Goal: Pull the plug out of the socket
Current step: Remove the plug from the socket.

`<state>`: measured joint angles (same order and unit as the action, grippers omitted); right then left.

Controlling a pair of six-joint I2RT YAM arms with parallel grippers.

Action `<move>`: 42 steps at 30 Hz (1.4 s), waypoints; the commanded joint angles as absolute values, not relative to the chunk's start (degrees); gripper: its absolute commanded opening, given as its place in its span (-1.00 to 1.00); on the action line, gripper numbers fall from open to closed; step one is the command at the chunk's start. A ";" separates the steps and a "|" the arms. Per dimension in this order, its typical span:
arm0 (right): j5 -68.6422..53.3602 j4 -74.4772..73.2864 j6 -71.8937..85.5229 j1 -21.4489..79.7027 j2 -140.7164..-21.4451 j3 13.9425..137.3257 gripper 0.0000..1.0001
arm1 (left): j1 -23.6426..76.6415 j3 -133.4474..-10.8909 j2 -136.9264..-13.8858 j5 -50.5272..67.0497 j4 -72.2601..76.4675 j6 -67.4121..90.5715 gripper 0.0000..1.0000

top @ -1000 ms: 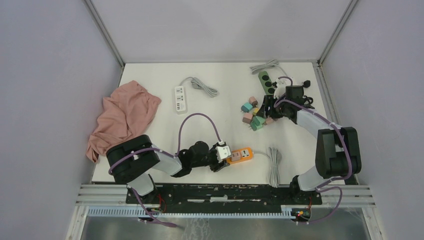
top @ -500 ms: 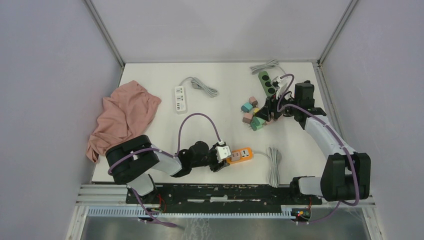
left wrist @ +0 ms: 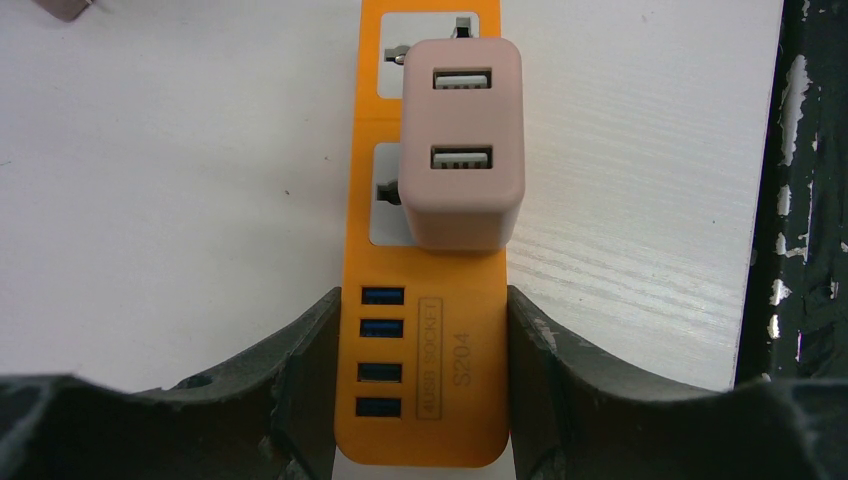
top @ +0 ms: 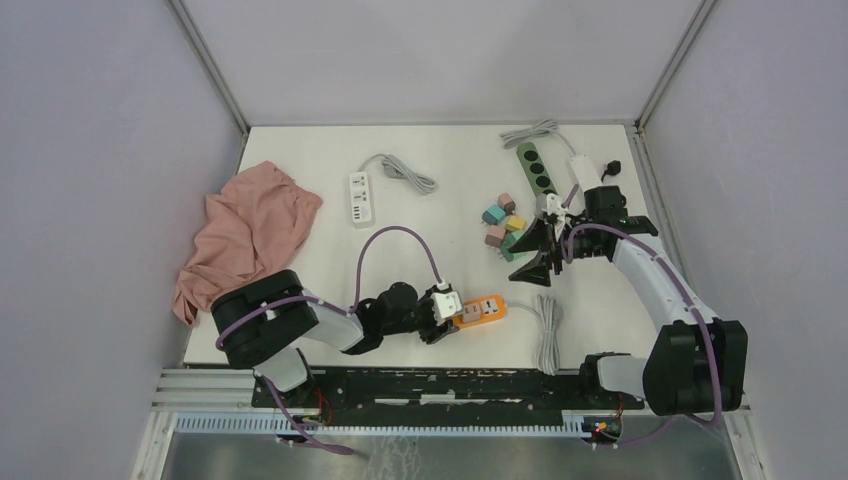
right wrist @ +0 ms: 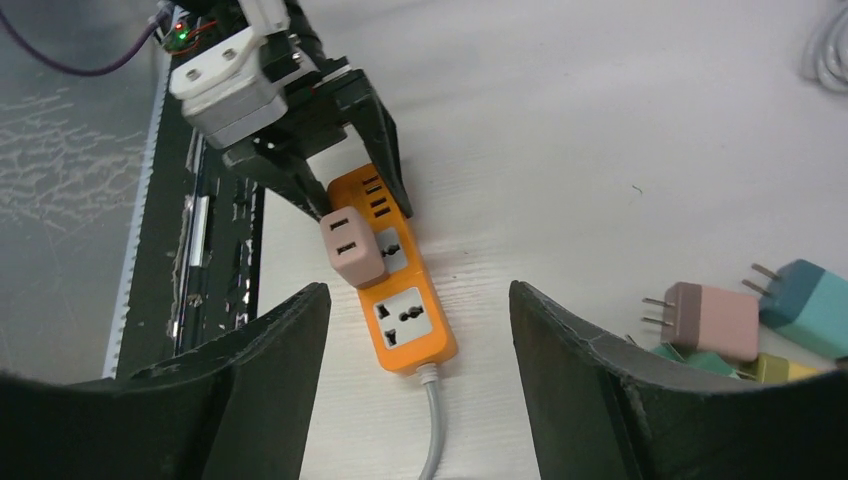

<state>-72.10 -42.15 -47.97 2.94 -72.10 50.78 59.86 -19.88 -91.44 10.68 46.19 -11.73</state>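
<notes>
An orange socket strip (top: 487, 308) (left wrist: 425, 380) (right wrist: 402, 300) lies near the table's front edge. A pale pink plug (left wrist: 461, 140) (right wrist: 352, 248) (top: 471, 313) with two USB ports sits in the outlet nearer the strip's USB end. My left gripper (top: 447, 312) (left wrist: 422, 320) (right wrist: 365, 195) is shut on the strip's USB end, one finger against each long side. My right gripper (top: 535, 255) (right wrist: 417, 295) hangs open above the table, behind and to the right of the strip. Nothing is between its fingers.
The strip's grey cable (top: 547, 330) lies coiled to its right. Several loose coloured plugs (top: 503, 228) (right wrist: 710, 318) lie behind the right gripper. At the back are a green power strip (top: 533, 168) and a white one (top: 360, 198). A pink cloth (top: 245, 235) covers the left edge.
My right gripper has come away from the pile of loose plugs toward the orange strip, and its jaws have spread wider. The left gripper and the strip have not moved.
</notes>
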 commanded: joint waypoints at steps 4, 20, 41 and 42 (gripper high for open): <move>-77.09 -61.45 -73.91 5.30 -73.64 54.62 0.46 | 59.81 -20.21 -90.75 10.52 45.92 -10.27 -0.92; -63.88 -47.28 -64.35 18.58 -72.19 49.82 0.44 | 59.78 -20.56 -90.82 10.63 46.11 -9.88 -0.92; -47.88 -37.55 -58.32 35.46 -77.46 47.54 0.42 | 59.81 -20.76 -91.03 10.70 46.61 -9.49 -0.93; -47.25 -37.05 -58.17 36.20 -77.69 47.47 0.40 | 59.78 -20.89 -91.11 10.79 46.59 -9.42 -0.93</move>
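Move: The pink plug on the orange socket lies about 10 cm back of the right hand, some 9 cm to its left and 14 cm below. The orange socket's middle is right beneath the plug, roughly 16 cm below the hand; the grey cable coil is about 15 cm back and 11 cm to the right, and the pulled plugs are heaped some 10 cm ahead. From the left hand, already gripping the USB end, the plug is about 5 cm to the right and 2 cm up. Still clear of everything, the right hand heads for the pink plug with its fingers held open: first mostly back, then swinging left and sinking, about 7 cm back, 7 cm left and 8 cm down in all. On the way the wrist turns counter-clockwise by 25 degrees or so and tips the fingertips down some 20. The left hand stays put, keeping its pinch on the USB end of the socket. ##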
